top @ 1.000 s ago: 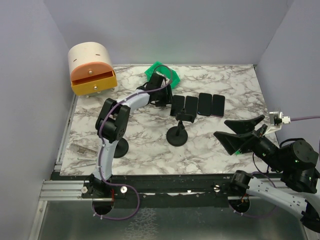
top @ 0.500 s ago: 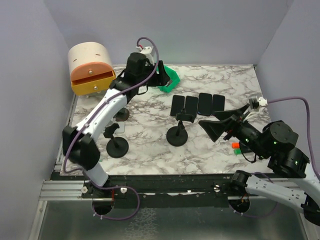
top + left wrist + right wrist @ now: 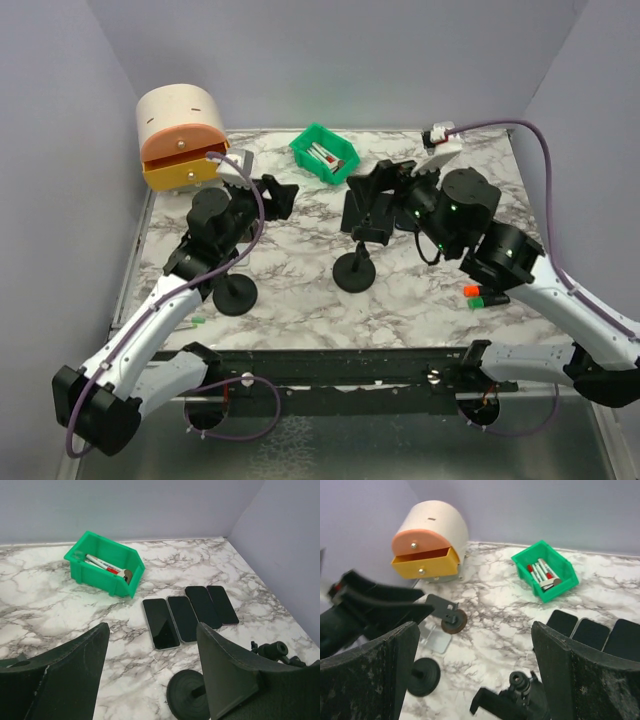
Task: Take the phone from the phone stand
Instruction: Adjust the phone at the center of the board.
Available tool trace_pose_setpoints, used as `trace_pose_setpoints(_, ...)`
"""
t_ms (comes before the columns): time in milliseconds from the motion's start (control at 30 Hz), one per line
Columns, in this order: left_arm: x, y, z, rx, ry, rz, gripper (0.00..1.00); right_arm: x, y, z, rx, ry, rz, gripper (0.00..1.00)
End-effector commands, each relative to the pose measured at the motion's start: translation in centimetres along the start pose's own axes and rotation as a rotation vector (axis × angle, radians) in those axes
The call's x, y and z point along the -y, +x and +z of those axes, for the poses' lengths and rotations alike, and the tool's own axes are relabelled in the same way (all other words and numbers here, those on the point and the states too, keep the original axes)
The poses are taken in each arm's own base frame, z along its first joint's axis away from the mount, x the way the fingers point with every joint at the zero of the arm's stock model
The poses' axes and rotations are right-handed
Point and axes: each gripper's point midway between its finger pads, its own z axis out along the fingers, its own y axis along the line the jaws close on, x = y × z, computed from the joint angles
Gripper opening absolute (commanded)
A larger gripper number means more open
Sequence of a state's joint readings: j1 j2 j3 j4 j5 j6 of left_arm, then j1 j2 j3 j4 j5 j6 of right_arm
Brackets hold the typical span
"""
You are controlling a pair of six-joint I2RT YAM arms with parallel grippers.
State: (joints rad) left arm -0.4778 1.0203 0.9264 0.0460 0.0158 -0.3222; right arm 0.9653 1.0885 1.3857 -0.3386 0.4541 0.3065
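Note:
Several black phones (image 3: 182, 617) lie flat in a row on the marble top, behind a black phone stand (image 3: 353, 271) with a round base. Its clamp (image 3: 512, 705) shows no phone in it. My left gripper (image 3: 152, 627) hovers open at the table's left (image 3: 268, 195), looking down on the phones and the stand's base (image 3: 192, 697). My right gripper (image 3: 475, 630) hangs open above the phone row (image 3: 385, 185) and hides most of it in the top view. Nothing sits between either pair of fingers.
A second black stand (image 3: 235, 296) is at the near left. A stand with a brown disc (image 3: 453, 622) and a pale flat plate (image 3: 432, 640) lie by it. A green bin (image 3: 324, 153) and a drawer unit (image 3: 183, 135) stand at the back. Small red and green pieces (image 3: 475, 295) lie right.
The left gripper pulled back from the green bin to the table's left and opened wider. The right arm swung from the right edge to above the phone row.

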Motion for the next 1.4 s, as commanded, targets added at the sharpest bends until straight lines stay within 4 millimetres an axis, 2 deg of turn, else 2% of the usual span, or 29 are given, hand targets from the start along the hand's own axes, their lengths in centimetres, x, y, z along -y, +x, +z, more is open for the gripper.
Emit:
trace_pose_setpoints(0, -0.8, -2.8, -2.4, 0.199, -0.028, 0.042, 0.72, 3.6, -4.5, 2.1, 0.12, 0.155, 0.054, 0.99)
trace_pose_setpoints(33, -1.0, -2.8, -2.8, 0.215, -0.033, 0.046, 0.72, 5.0, -4.6, 2.8, 0.109, 0.173, 0.085, 0.99)
trace_pose_setpoints(67, -1.2, -2.9, -3.3, 0.233, -0.038, 0.048, 0.72, 7.2, -4.8, 3.6, 0.104, 0.201, 0.135, 0.99)
trace_pose_setpoints(133, -1.5, -3.0, -4.4, 0.263, -0.048, 0.045, 0.72, 12.1, -3.7, 4.6, 0.061, 0.259, 0.233, 0.97)
trace_pose_setpoints(200, -1.8, -2.5, -4.9, 0.269, -0.056, 0.039, 0.71, 18.2, -2.0, 4.3, 0.044, 0.374, 0.315, 0.95)
trace_pose_setpoints(233, -1.8, -2.5, -5.4, 0.278, -0.054, 0.039, 0.71, 20.4, -0.6, 3.9, 0.032, 0.415, 0.35, 0.93)
trace_pose_setpoints(300, -2.2, -1.8, -5.7, 0.277, -0.066, 0.034, 0.71, 23.2, 2.3, 3.1, 0.016, 0.464, 0.392, 0.84)
trace_pose_setpoints(400, -2.6, -1.5, -5.9, 0.271, -0.086, 0.014, 0.71, 25.3, 8.4, 2.5, -0.062, 0.521, 0.432, 0.68)
trace_pose_setpoints(500, -2.4, -1.5, -5.8, 0.265, -0.077, -0.007, 0.71, 25.4, 15.3, 2.7, -0.176, 0.486, 0.507, 0.48)
trace_pose_setpoints(567, -2.1, -1.3, -5.7, 0.26, -0.062, -0.017, 0.71, 24.9, 19.2, 2.6, -0.238, 0.437, 0.548, 0.36)
trace_pose_setpoints(667, -2.0, -0.9, -5.7, 0.252, -0.056, -0.02, 0.71, 23.8, 22.9, 2.7, -0.271, 0.352, 0.606, 0.24)
trace_pose_setpoints(900, -1.8, -0.5, -5.9, 0.242, -0.07, 0.015, 0.71, 22.4, 29.5, 3.0, -0.387, 0.324, 0.631, 0.06)
trace_pose_setpoints(967, -1.7, -0.4, -5.8, 0.237, -0.067, 0.014, 0.71, 22.1, 31.0, 3.4, -0.417, 0.326, 0.638, 0.0)
trace_pose_setpoints(1100, -1.5, -0.1, -5.7, 0.228, -0.061, 0.017, 0.71, 21.4, 33.0, 4.3, -0.451, 0.327, 0.646, 0.0)
trace_pose_setpoints(1367, -1.3, 0.1, -5.8, 0.225, -0.066, 0.037, 0.71, 21.3, 34.5, 5.5, -0.45, 0.361, 0.668, 0.0)
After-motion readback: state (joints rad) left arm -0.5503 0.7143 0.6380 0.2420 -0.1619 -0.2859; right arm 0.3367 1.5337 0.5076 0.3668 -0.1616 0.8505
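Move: The second phone from the left in the row of four is about 20 cm ahead of my right hand, 6 cm to its right and 41 cm below. The leftmost phone is some 20 cm ahead and 1 cm left, and the third 20 cm ahead and 14 cm right. The emptied black stand is 4 cm ahead, 2 cm left and 35 cm down. From my left hand that second phone is 12 cm ahead, 24 cm right and 31 cm down. I swing my right hand forward and right above the stand and phones, then drop it, about 40 cm in all, easing back and then left. It tips down by nearly 50 degrees while its wide-open fingers shut empty, ending low beside the stand's base, just short of the phones' near ends. My open left hand backs away to the left, tipping up slightly. ##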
